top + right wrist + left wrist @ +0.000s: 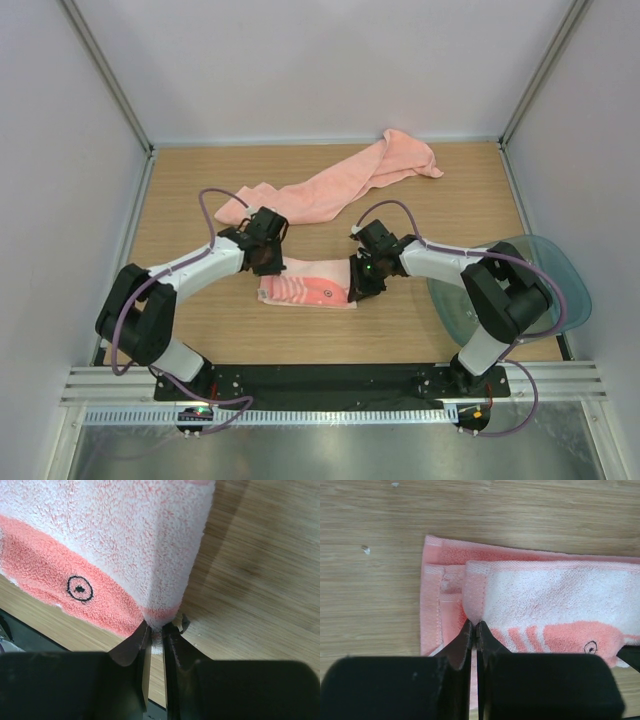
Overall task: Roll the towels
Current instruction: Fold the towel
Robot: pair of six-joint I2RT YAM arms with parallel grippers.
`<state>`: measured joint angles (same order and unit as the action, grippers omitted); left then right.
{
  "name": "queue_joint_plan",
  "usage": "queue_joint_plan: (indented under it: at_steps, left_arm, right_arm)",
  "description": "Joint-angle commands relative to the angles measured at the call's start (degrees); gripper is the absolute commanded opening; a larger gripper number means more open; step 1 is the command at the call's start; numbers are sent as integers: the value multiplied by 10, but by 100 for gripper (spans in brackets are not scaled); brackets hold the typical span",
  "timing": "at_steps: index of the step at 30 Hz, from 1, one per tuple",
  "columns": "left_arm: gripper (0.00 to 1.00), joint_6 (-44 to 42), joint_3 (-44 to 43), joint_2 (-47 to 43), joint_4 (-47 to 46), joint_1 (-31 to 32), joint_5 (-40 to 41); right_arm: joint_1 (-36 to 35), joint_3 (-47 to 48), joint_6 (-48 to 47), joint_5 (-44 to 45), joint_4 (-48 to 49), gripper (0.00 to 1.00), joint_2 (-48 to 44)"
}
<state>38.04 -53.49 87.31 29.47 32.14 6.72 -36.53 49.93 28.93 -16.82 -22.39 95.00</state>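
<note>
The smaller towel (310, 287), salmon-pink with a whitish face and pink stripes, lies folded on the table between both arms. My left gripper (266, 262) is at its left end. In the left wrist view the gripper (475, 625) is shut, its tips pinching the near edge of the towel's (550, 600) upper layer. My right gripper (357, 281) is at the right end. In the right wrist view it (156, 628) is shut on a raised corner of the towel (115, 540). The long plain pink towel (340, 182) lies loosely strewn across the back of the table, touched by neither gripper.
A translucent teal-grey tray (565, 290) sits at the right edge, partly under the right arm. White walls enclose the wooden table (200, 330) on three sides. The arm bases stand on a black rail at the near edge.
</note>
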Motion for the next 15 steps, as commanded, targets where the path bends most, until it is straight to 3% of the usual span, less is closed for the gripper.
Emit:
queue_joint_plan:
  at_steps: [1, 7, 10, 15]
  left_arm:
    - [0, -21, -17, -17, 15, 1, 58]
    - [1, -38, -19, 10, 5, 1, 105]
    - [8, -30, -24, 25, 15, 1, 112]
    - [30, -21, -17, -3, 19, 1, 115]
  right_arm:
    - [-2, -17, -23, 42, -49, 22, 13]
    - [-8, -10, -24, 43, -57, 46, 12]
    - [-10, -4, -26, 51, -69, 58, 4]
    - [-12, 13, -26, 70, -94, 65, -32]
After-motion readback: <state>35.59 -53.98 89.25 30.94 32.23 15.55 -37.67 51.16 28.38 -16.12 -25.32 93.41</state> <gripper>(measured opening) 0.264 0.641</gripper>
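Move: The left hand, shut on the folded towel's raised top-layer edge, has the towel's left end about 3 cm left, 2 cm back and 3 cm below. That towel's middle is some 9 cm right and 3 cm back of this hand, the crumpled towel's middle about 20 cm ahead and 13 cm right. For the right hand, pinching the near right corner, the folded towel's middle lies roughly 11 cm left and 3 cm ahead, level in height; the green bin's middle sits some 34 cm right, level fore and aft. The left hand keeps its pinch on the top-layer edge and draws it about 3 cm to the left towards the folded towel's left end, edging forward, rolling some 10 degrees so its left side rises, then sinking a centimetre as the fingers open and let go. The right fingers spread widely around the near right corner and let it go, the hand easing barely 1 cm left, back again, and about 1 cm up. ##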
